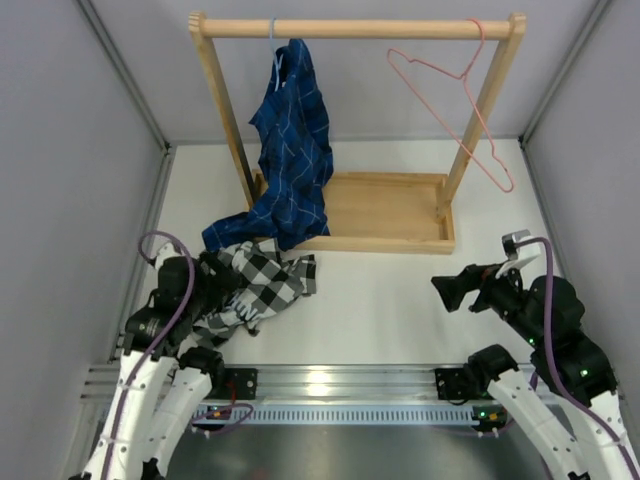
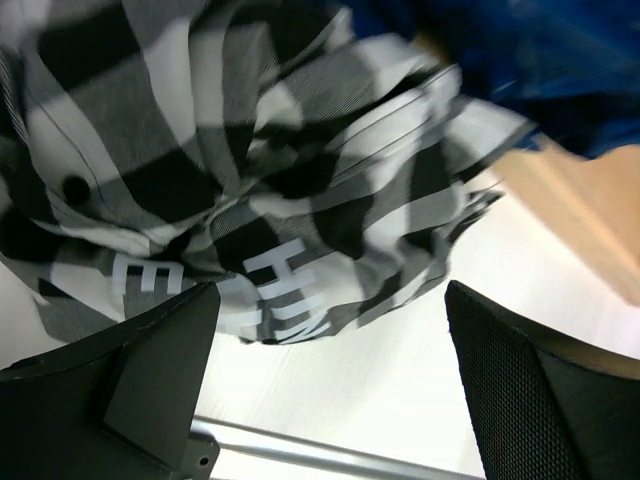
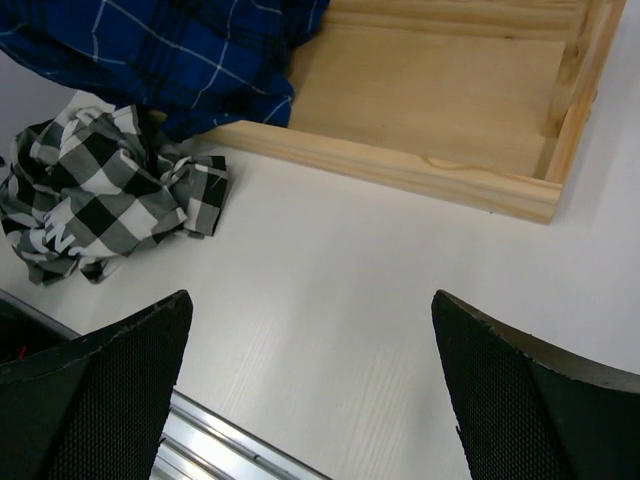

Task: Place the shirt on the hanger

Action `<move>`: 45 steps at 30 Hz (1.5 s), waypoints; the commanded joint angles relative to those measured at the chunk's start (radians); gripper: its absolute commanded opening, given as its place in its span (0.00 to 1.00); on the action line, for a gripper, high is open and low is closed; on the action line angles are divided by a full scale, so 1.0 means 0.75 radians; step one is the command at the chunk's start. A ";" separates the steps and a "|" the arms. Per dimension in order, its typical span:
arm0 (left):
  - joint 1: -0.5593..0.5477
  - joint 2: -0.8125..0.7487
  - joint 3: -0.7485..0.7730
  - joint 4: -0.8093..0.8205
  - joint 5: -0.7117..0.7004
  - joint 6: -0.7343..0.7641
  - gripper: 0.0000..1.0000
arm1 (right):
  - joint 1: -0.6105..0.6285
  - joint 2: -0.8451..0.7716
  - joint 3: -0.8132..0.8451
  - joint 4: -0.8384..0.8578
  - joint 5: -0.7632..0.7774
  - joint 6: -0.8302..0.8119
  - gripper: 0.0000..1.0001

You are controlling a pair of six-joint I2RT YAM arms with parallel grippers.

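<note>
The black-and-white checked shirt lies crumpled on the white table at the left, in front of the wooden rack; it fills the left wrist view and shows at the left of the right wrist view. The pink wire hanger hangs tilted from the rail at the upper right. My left gripper is open, raised above the left part of the shirt, nothing between its fingers. My right gripper is open above bare table at the right, well away from the shirt.
A wooden rack with a top rail and a tray base stands at the back. A dark blue lined shirt hangs on a light blue hanger and drapes onto the checked shirt. Grey walls close in both sides; a metal rail runs along the near edge.
</note>
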 commanded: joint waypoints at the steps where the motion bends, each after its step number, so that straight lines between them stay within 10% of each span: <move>1: 0.003 0.090 -0.121 0.157 0.085 -0.134 0.98 | -0.019 0.003 -0.034 0.140 -0.034 0.047 0.99; 15: -0.378 0.507 -0.305 0.355 -0.101 -0.256 0.80 | -0.019 0.021 -0.103 0.241 -0.097 0.092 0.99; 20: -0.566 0.518 -0.258 0.372 -0.195 -0.275 0.00 | -0.019 0.025 -0.085 0.237 -0.101 0.082 0.99; 33: -1.140 0.611 0.412 0.507 0.146 0.107 0.00 | -0.019 0.029 -0.081 0.231 -0.077 0.082 0.99; 45: -1.182 1.307 0.908 0.574 0.287 0.396 0.00 | -0.017 0.033 -0.001 0.176 -0.001 0.041 1.00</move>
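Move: Below the open left hand lies the heaped checkered shirt, its middle about 13 cm down, 4 cm ahead and 3 cm to the right. The hanging blue shirt is centred some 22 cm ahead, 10 cm to the right and 5 cm above that hand; the rack's wooden base is about 25 cm ahead, 29 cm to the right and 12 cm below. From the right hand, the checkered shirt is roughly 41 cm left, 7 cm ahead and 20 cm down. Sinking about 13 cm onto the right part of the checkered shirt while edging 7 cm right, the left hand shuts its fingers and pinches the cloth. Then it climbs some 24 cm, sweeping right past the front of the blue shirt towards the waiting right gripper, about 34 cm sideways overall, turning roughly 65 degrees clockwise and dipping 4 cm at the end. ##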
